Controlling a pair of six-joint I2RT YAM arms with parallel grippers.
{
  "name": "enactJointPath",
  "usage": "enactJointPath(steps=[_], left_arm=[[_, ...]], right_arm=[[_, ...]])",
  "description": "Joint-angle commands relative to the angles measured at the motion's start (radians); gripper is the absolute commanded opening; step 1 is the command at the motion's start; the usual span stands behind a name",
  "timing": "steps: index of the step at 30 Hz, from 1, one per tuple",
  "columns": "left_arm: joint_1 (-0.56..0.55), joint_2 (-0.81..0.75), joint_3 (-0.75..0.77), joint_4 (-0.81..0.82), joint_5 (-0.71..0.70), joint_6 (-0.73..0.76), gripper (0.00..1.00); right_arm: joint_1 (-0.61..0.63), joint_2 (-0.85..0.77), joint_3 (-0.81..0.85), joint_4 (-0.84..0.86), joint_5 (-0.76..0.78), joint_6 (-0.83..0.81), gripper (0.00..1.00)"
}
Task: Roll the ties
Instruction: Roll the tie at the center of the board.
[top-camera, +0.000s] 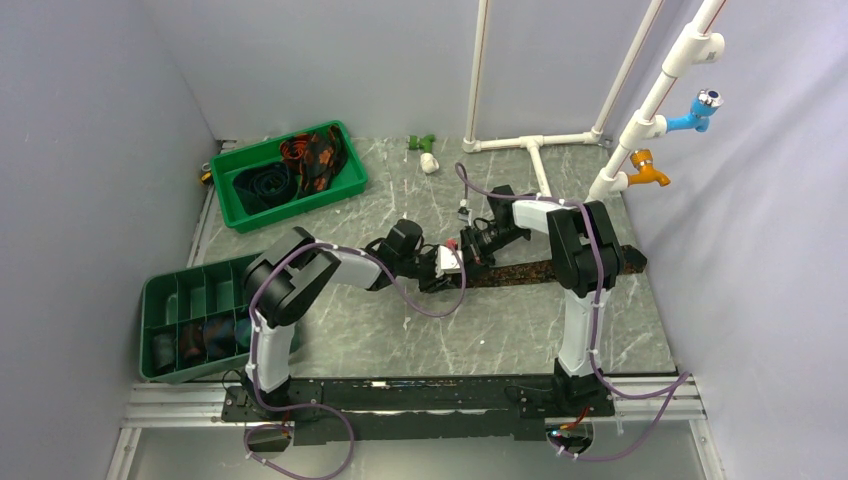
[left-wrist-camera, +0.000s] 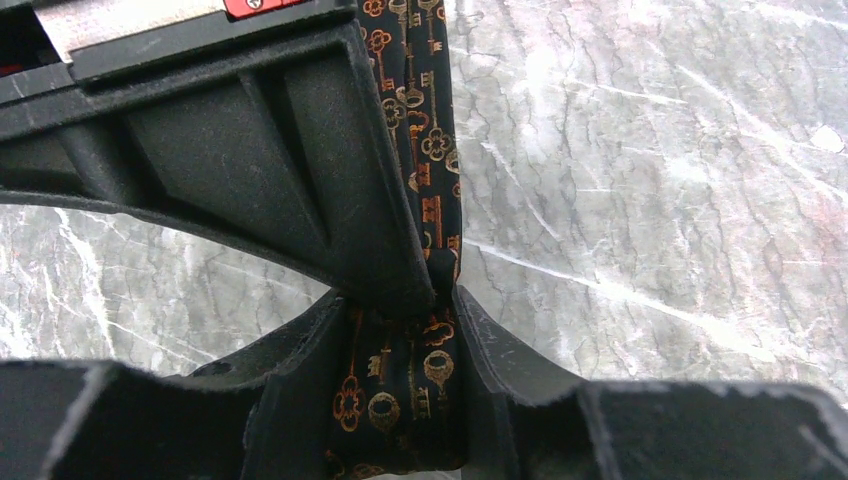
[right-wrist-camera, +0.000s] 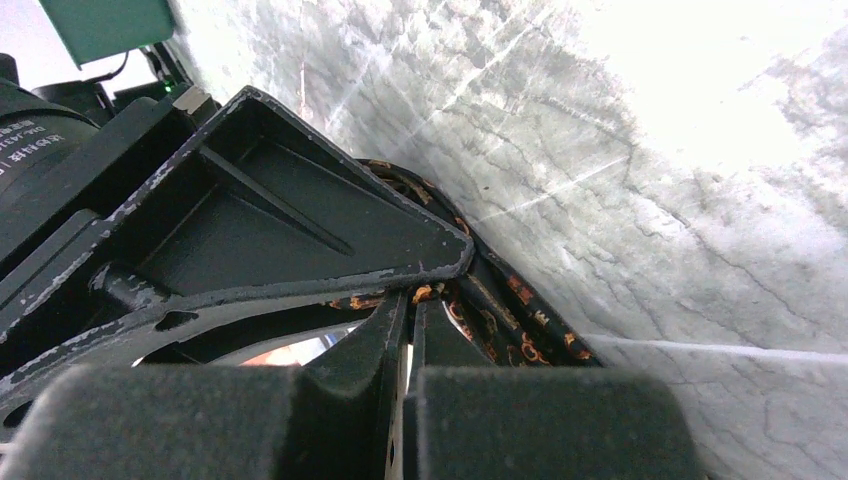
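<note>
A dark tie (top-camera: 560, 266) with orange print lies across the table's middle, running right from where both grippers meet. My left gripper (top-camera: 437, 272) has its jaws against both sides of the tie's wound end (left-wrist-camera: 400, 390), shut on it (left-wrist-camera: 400, 320). My right gripper (top-camera: 462, 248) comes in from the opposite side, and its finger (left-wrist-camera: 250, 150) fills the top of the left wrist view. In the right wrist view that gripper (right-wrist-camera: 412, 298) is shut, with a bit of printed cloth at its tips and the tie (right-wrist-camera: 520, 310) lying beyond them.
At the back left, a green tray (top-camera: 300, 208) holds loose ties (top-camera: 305, 155). A divided green tray (top-camera: 148, 320) at the left edge contains rolled ties (top-camera: 190, 340). A white pipe frame (top-camera: 535, 160) with blue and orange taps stands at the back right. Purple cables hang from both arms.
</note>
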Motion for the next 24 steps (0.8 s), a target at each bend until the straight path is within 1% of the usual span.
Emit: enactJointPath(steps=[1, 2, 3, 5, 6, 7, 8, 11, 13, 17, 22, 24], left_arm=[[0.009, 0.047, -0.047, -0.235, -0.057, 0.029, 0.33], [0.016, 0.044, -0.048, -0.23, -0.05, 0.025, 0.33], [0.023, 0.038, -0.052, -0.222, -0.043, 0.016, 0.38], [0.047, 0.01, -0.084, -0.164, -0.014, -0.021, 0.6], [0.064, -0.015, -0.117, -0.103, 0.002, -0.043, 0.69], [0.076, -0.054, -0.159, -0.034, 0.016, -0.063, 0.74], [0.086, -0.079, -0.191, 0.02, 0.026, -0.077, 0.77], [0.096, -0.106, -0.223, 0.055, 0.044, -0.083, 0.78], [0.096, -0.101, -0.234, 0.097, 0.057, -0.092, 0.77], [0.082, -0.059, -0.217, 0.204, 0.079, -0.167, 0.75], [0.051, 0.031, -0.195, 0.434, 0.085, -0.31, 0.77], [0.039, 0.073, -0.19, 0.519, 0.064, -0.36, 0.74]], right_arm=[[0.003, 0.01, 0.038, -0.004, 0.047, -0.018, 0.0], [0.003, 0.017, 0.043, -0.012, 0.067, -0.029, 0.0], [0.003, 0.021, 0.041, -0.016, 0.095, -0.041, 0.0], [0.003, 0.039, 0.03, -0.012, 0.147, -0.058, 0.0], [0.003, 0.055, 0.026, -0.011, 0.169, -0.064, 0.0], [0.002, 0.072, 0.025, -0.015, 0.183, -0.07, 0.0], [0.003, 0.087, 0.023, -0.014, 0.198, -0.067, 0.0], [0.005, 0.11, 0.013, 0.004, 0.219, -0.058, 0.0], [0.005, 0.12, 0.013, 0.006, 0.223, -0.052, 0.0], [0.006, 0.134, 0.03, 0.001, 0.236, -0.051, 0.0], [0.004, 0.156, 0.048, -0.007, 0.23, -0.048, 0.0], [0.004, 0.158, 0.052, -0.003, 0.225, -0.045, 0.0]])
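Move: The tie roll is still held between your left fingers, at the hand point. The flat strip leaves it to the right and is already pinched by the right gripper about 3 cm right of the left hand; the tie's free end lies some 37 cm right of the left hand, 3 cm ahead and 2 cm below. From the right hand, the roll sits about 3 cm left, level fore and aft, 1 cm below. Open the left gripper wide to let go of the roll and draw it straight off to the left by about 5 cm, then bring it back 2 cm rightward towards the roll, fingers open and tilting nearer level. Keep the right fingers shut on the strip beside the roll while lowering them about 1.5 cm, and hold there. ##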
